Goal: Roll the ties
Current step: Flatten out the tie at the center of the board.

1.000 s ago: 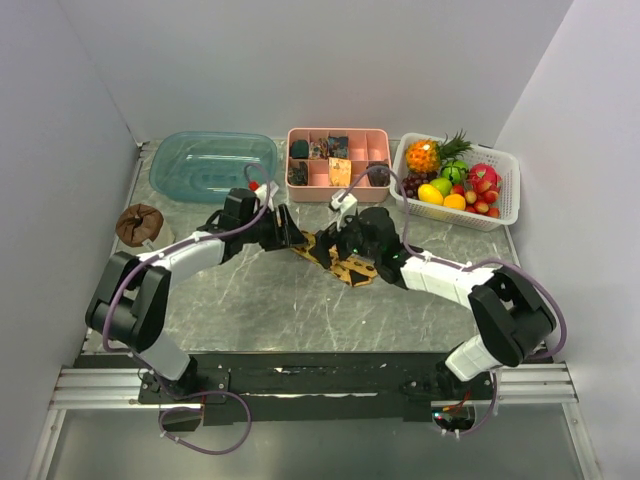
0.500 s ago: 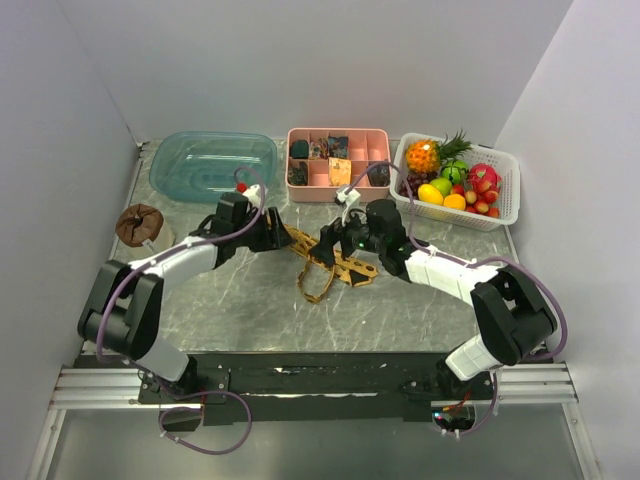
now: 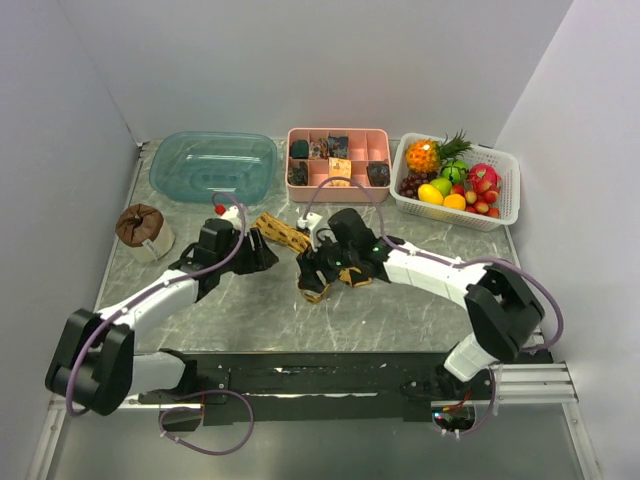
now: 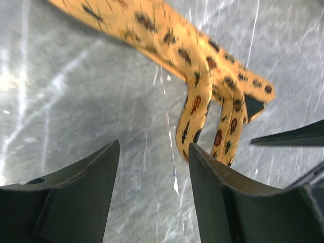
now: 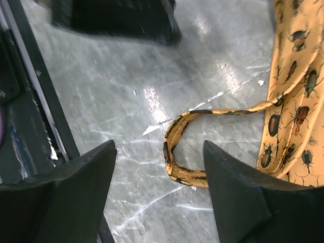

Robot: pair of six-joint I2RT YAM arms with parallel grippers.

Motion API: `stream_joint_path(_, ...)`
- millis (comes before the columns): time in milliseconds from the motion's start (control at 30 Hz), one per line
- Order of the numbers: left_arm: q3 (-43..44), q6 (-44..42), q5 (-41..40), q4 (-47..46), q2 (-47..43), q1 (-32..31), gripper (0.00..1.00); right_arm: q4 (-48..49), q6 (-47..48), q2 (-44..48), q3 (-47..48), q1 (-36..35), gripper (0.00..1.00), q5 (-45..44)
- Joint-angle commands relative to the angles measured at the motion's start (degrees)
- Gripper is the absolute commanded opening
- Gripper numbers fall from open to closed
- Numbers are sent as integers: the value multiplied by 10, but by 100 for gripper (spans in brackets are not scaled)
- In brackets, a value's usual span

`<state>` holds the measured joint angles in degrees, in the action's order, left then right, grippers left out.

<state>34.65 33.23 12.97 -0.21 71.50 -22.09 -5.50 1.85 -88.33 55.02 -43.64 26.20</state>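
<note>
The golden-yellow tie [image 3: 284, 232] with dark beetle-like marks lies crumpled mid-table, its wide part slanting back-left and a bunched part [image 3: 318, 286] nearer. My left gripper [image 3: 258, 254] is open just left of it. In the left wrist view the gripper [image 4: 154, 147] has only bare table between its fingers, with the tie [image 4: 167, 43] beyond the tips. My right gripper [image 3: 313, 266] hovers over the bunch. It is open [image 5: 159, 147], and a narrow loop of the tie [image 5: 174, 152] lies on the table between its fingers, beside the wider band [image 5: 296, 101].
Along the back stand a teal plastic tub [image 3: 212, 165], a pink divided tray [image 3: 389, 160] with small dark bundles, and a white basket [image 3: 511, 190] of fruit. A brown object on a white cup [image 3: 139, 226] sits at the left edge.
Both grippers have shifted left and nearer. The tie has been gathered from a loose spread into a band slanting back-left, bunched under the right gripper. The right jaws have narrowed somewhat.
</note>
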Motion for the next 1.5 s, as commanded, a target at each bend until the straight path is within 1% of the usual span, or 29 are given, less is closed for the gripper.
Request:
stream_joint_path(0,5,9,-44,21,-40,-1,63,-115,39,-47,58,-14,71,-39)
stream_joint_path(33,8,9,-50,22,-43,-1,63,-127,41,-56,65,-20,69,-47)
stream_joint_path(100,11,11,-53,28,-51,-1,63,-146,44,-78,78,-25,68,-51)
stream_joint_path(300,17,17,-60,37,-75,-1,63,-153,47,-120,84,-43,62,-48)
stream_joint_path(400,21,15,-66,42,-88,-1,63,-147,47,-135,85,-48,51,-19)
stream_joint_path(433,22,14,-66,45,-94,-1,63,-143,45,-136,84,-49,37,-18)
stream_joint_path(500,22,10,-60,44,-100,-1,63,-137,41,-134,83,-49,23,-9)
stream_joint_path(533,21,7,-59,42,-108,-1,63,-127,39,-127,81,-50,14,-9)
stream_joint_path(567,19,5,-59,41,-110,-1,63,-123,36,-122,82,-49,10,-4)
stream_joint_path(667,11,-5,-49,28,-128,-1,63,-117,25,-104,97,-44,4,-2)
stream_joint_path(767,1,-15,-30,9,-150,-5,62,-108,-15,-84,119,-23,4,23)
stream_joint_path(800,-5,-17,-29,6,-157,-8,62,-102,-18,-79,123,-16,4,49)
stream_joint_path(900,-13,-27,-25,-17,-183,-24,62,-74,-81,-65,134,22,4,94)
stream_joint_path(933,-16,-35,-26,-23,-194,-37,62,-67,-93,-63,139,32,4,130)
stream_joint_path(1000,-24,-51,-16,-49,-206,-56,62,-51,-133,-63,144,57,3,153)
stream_joint_path(1033,-26,-67,-17,-55,-216,-84,63,-44,-145,-62,146,65,3,168)
stream_joint_path(1100,-23,-85,-40,-65,-219,-117,63,-29,-176,-59,143,81,2,183)
stream_joint_path(1133,-20,-98,-47,-62,-212,-143,63,-25,-180,-53,141,84,1,186)
stream_joint_path(1267,8,-126,-54,-58,-168,-189,64,-23,-202,-46,139,94,1,198)
stream_joint_path(1333,20,-136,-75,-59,-149,-218,64,-21,-206,-43,135,98,1,203)
stream_joint_path(1433,36,-146,-123,-54,-121,-242,64,-19,-214,-40,131,103,1,218)
stream_joint_path(1467,39,-148,-128,-50,-115,-248,65,-21,-213,-39,130,103,1,218)
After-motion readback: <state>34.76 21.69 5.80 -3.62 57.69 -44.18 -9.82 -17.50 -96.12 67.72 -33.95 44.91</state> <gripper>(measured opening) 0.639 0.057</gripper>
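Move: The folded-back near tail of the tie lies just under the right hand's open fingers, about 4 cm back, 1 cm to the left and 9 cm below. The tie's dark-lined right end is some 11 cm to this hand's right and 1 cm ahead, its far-left stretch about 12 cm ahead and 6 cm to the left, both roughly 10 cm below. From the left hand the near tail lies some 8 cm back, 10 cm to the right and 7 cm below. Down about 8 cm and slightly back goes the right hand, fingers steepening, to shut on the near tail of the tie; keeping the pinch, it lifts well over 10 cm and swings forward over the tie, rolling the wrist. The left hand, fingers still partly open, rises, then sweeps right and back towards the right gripper, tipping its fingers up and turning clockwise. ##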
